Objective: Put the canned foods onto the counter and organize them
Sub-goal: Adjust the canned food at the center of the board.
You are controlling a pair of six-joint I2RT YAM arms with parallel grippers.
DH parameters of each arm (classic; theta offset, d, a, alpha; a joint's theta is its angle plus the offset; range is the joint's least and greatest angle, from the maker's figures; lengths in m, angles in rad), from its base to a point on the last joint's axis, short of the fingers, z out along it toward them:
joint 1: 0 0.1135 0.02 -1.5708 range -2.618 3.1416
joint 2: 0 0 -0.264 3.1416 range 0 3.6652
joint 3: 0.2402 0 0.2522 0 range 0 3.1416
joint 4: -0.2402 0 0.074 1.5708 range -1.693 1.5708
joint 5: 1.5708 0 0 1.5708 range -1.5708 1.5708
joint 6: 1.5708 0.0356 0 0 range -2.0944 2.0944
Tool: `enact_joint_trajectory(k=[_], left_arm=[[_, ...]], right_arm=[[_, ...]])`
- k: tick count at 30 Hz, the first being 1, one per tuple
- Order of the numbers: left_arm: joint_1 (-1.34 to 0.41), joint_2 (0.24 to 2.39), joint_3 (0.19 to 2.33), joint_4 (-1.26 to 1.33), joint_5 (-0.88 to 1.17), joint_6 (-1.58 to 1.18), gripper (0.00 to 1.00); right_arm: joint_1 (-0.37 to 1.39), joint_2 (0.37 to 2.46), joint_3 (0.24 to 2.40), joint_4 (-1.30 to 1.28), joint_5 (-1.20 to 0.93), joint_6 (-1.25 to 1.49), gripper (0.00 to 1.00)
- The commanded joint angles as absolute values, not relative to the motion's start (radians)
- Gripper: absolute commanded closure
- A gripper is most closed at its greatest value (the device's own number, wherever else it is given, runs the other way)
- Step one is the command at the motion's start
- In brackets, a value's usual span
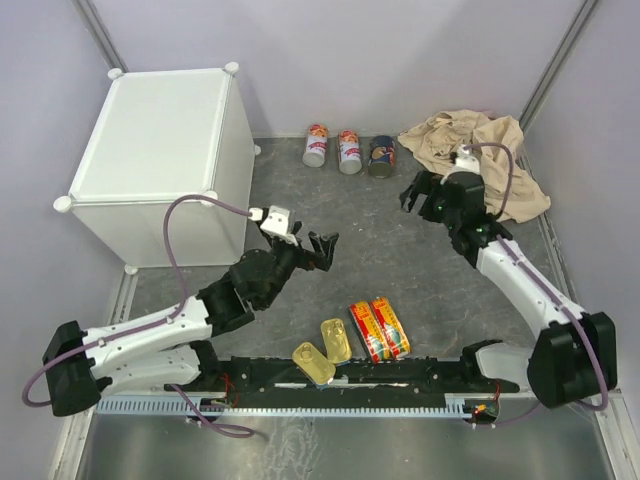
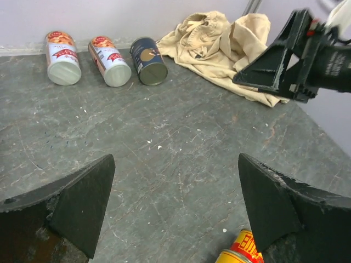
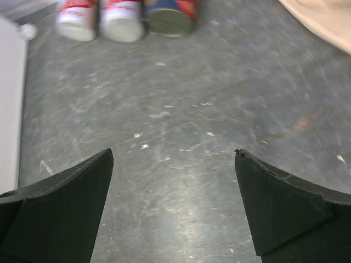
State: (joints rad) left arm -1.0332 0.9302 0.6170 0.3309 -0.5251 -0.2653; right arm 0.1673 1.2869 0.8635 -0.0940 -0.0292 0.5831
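Two white-and-red cans [image 1: 316, 145] [image 1: 349, 152] and a dark can [image 1: 382, 156] lie on their sides at the back wall; they show in the left wrist view [image 2: 61, 58] [image 2: 110, 61] [image 2: 148, 61] and at the top of the right wrist view [image 3: 76, 16] [image 3: 171, 15]. Two red-yellow flat tins [image 1: 367, 331] [image 1: 391, 326] and two gold tins [image 1: 337, 339] [image 1: 313, 362] lie at the front centre. The white counter [image 1: 165, 160] stands back left, its top bare. My left gripper [image 1: 322, 250] is open and empty over the floor. My right gripper [image 1: 418, 194] is open and empty, right of the dark can.
A beige cloth [image 1: 477, 148] lies crumpled at the back right, behind the right gripper. A black rail [image 1: 340, 385] runs along the near edge, close to the gold tins. One red-yellow tin's end [image 2: 241, 251] shows beside the left gripper's right finger.
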Motion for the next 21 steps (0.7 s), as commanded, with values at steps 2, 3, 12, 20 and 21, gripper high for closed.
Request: enact_joint_trajectory(k=[2,3,12,20,21], left_arm=[[-1.114,1.027,0.815,0.281,-0.746,-0.278,0.01],[-1.133,1.05,0.85,0.259,-0.802,-0.257,0.01],[-1.188,1.023,1.097,0.152,-1.19,-0.166,0.01],[-1.189,0.969,1.148,0.127,-1.415,-0.064,0.01],[-1.189,0.956,1.148,0.132,-1.441,-0.049,0.01]], right_arm=[[0.314,1.224,0.935,-0.076,0.367,0.384,0.01],[0.314,1.244,0.95,-0.073,0.365,0.394,0.01],[0.405,1.207,0.998,0.017,0.228,0.4,0.02],[0.602,1.207,1.067,-0.034,0.253,0.36,0.04],[0.635,1.214,1.07,-0.036,0.273,0.345,0.04]])
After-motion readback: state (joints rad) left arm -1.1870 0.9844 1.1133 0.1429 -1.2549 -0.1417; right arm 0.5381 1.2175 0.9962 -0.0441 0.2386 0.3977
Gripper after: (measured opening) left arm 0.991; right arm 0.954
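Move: The middle of the three lying cans at the back is about 22 cm ahead of my right hand, 13 cm to its left and 14 cm below. From that hand, the blue can lies 22 cm ahead and 4 cm left, the towel 20 cm ahead and 20 cm right. The same middle can is some 35 cm ahead of my left hand, 6 cm right and 24 cm lower; the left can is 35 cm ahead and 2 cm left. I lift my right hand quickly, then sweep it left and farther up, about 10 cm each way in all, crossing in front of the blue can while its fingers tip up some 20 degrees. My left hand edges right, climbs about 15 cm and swings left towards the white box, turning counter-clockwise. Both grippers stay open and touch nothing. ##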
